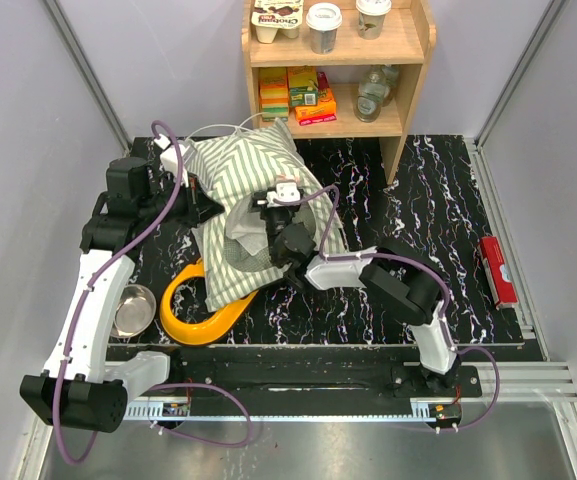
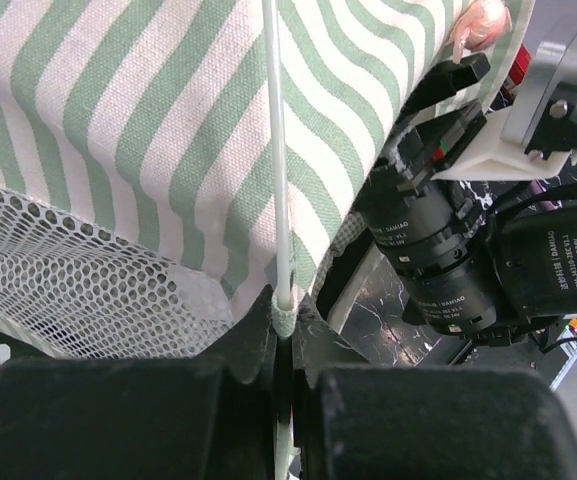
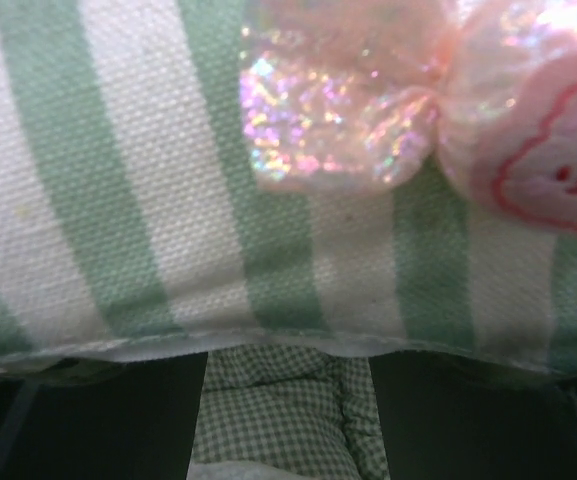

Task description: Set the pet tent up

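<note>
The pet tent, green-and-white striped fabric, stands partly set up left of the middle of the table. My left gripper is at its left edge. In the left wrist view this gripper is shut on the end of a thin white pole, where the pole enters a mesh sleeve beside the white mesh panel. My right gripper presses into the tent's middle. In its wrist view the right gripper stands open. A green checked quilted cushion lies between the fingers, under the striped edge. A pink glittery bow sits on the fabric.
A yellow bowl holder lies partly under the tent's near edge, with a metal bowl to its left. A wooden shelf with boxes, cups and bottles stands at the back. A red object lies near the right edge.
</note>
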You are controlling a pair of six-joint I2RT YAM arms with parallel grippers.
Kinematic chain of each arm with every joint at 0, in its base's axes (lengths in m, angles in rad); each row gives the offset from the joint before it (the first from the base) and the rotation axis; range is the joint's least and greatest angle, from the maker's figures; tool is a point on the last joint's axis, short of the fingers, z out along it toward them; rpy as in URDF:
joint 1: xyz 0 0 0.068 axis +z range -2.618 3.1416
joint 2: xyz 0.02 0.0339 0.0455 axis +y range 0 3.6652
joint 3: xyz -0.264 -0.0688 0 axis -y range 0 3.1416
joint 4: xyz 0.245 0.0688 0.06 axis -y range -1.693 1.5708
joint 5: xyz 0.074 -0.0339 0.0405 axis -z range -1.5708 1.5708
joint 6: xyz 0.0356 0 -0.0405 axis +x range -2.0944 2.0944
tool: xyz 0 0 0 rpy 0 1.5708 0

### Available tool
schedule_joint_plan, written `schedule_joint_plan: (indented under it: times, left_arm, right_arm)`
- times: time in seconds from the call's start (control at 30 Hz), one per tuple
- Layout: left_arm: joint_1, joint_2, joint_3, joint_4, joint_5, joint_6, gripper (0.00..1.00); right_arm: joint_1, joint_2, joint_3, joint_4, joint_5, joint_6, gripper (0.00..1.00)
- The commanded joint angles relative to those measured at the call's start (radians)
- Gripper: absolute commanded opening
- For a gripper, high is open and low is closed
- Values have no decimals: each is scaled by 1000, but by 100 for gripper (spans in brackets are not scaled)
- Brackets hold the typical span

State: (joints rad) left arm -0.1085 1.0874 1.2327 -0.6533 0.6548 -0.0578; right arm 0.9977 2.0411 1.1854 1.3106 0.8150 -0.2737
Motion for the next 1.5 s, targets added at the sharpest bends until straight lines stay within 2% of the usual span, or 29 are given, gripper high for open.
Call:
schedule_joint_plan:
  times: [0.0, 0.1, 0.27, 0.37, 0.47, 0.53, 0.6, 0.67, 0.8, 1.03, 1.27, 1.37, 1.47]
  left_arm:
    - [-5, -27, 16, 95, 52, -19, 0]
    - [-7, -27, 19, 95, 57, -20, 0]
    - [-7, -30, 24, 84, 52, -8, 0]
    - [-7, -27, 21, 86, 45, -7, 0]
    - [-7, -26, 19, 95, 29, -4, 0]
    - [-5, -21, 17, 101, 14, 1, 0]
    - [-7, -15, 13, 109, 5, 6, 0]
    - [-7, -9, 8, 118, 6, 6, 0]
    - [-8, -1, -4, 129, 0, 1, 0]
    - [-8, -14, -12, 127, -15, 10, 0]
    - [-8, -18, -18, 129, -32, 21, 0]
    - [-8, -12, -21, 129, -35, 24, 0]
    - [-8, -7, -25, 132, -38, 26, 0]
  right_arm:
    - [-34, 22, 106, 206, 76, 30, 61]
    - [-53, 37, 143, 214, 115, 68, 39]
    - [-73, 18, 111, 216, 79, 100, 1]
    - [-74, -25, 22, 214, 0, 105, 0]
    - [-73, -132, -151, 173, -221, 142, 0]
    - [-74, -233, -233, 42, -357, 201, 0]
    - [-74, -339, -253, -187, -500, 258, 0]
    - [-76, -421, -230, -417, -644, 318, 0]
    - [-82, -493, -140, -705, -871, 379, 0]
    - [-160, -461, 25, -997, -1282, 534, 0]
    - [-165, -473, 184, -1463, -1367, 398, 0]
    - [-165, -522, 217, -1576, -1434, 363, 0]
    - [-165, -570, 232, -1626, -1565, 344, 3]
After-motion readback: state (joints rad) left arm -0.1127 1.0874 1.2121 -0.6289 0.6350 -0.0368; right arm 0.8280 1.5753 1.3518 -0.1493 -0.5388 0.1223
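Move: The loose edge of the tent's white flap lies between the right hand's open fingers, about 2 cm ahead, 1 cm right and level. From that hand, the pink bow on the striped roof is some 4 cm back, 1 cm right and 6 cm above; the checked cushion inside is roughly 10 cm ahead, straight in line, 12 cm below. From the left hand, the flap's edge lies about 8 cm ahead, 11 cm right and 4 cm below. Right fingers shut on the white flap, then pull it back about 18 cm, swinging some 70 degrees counter-clockwise. ##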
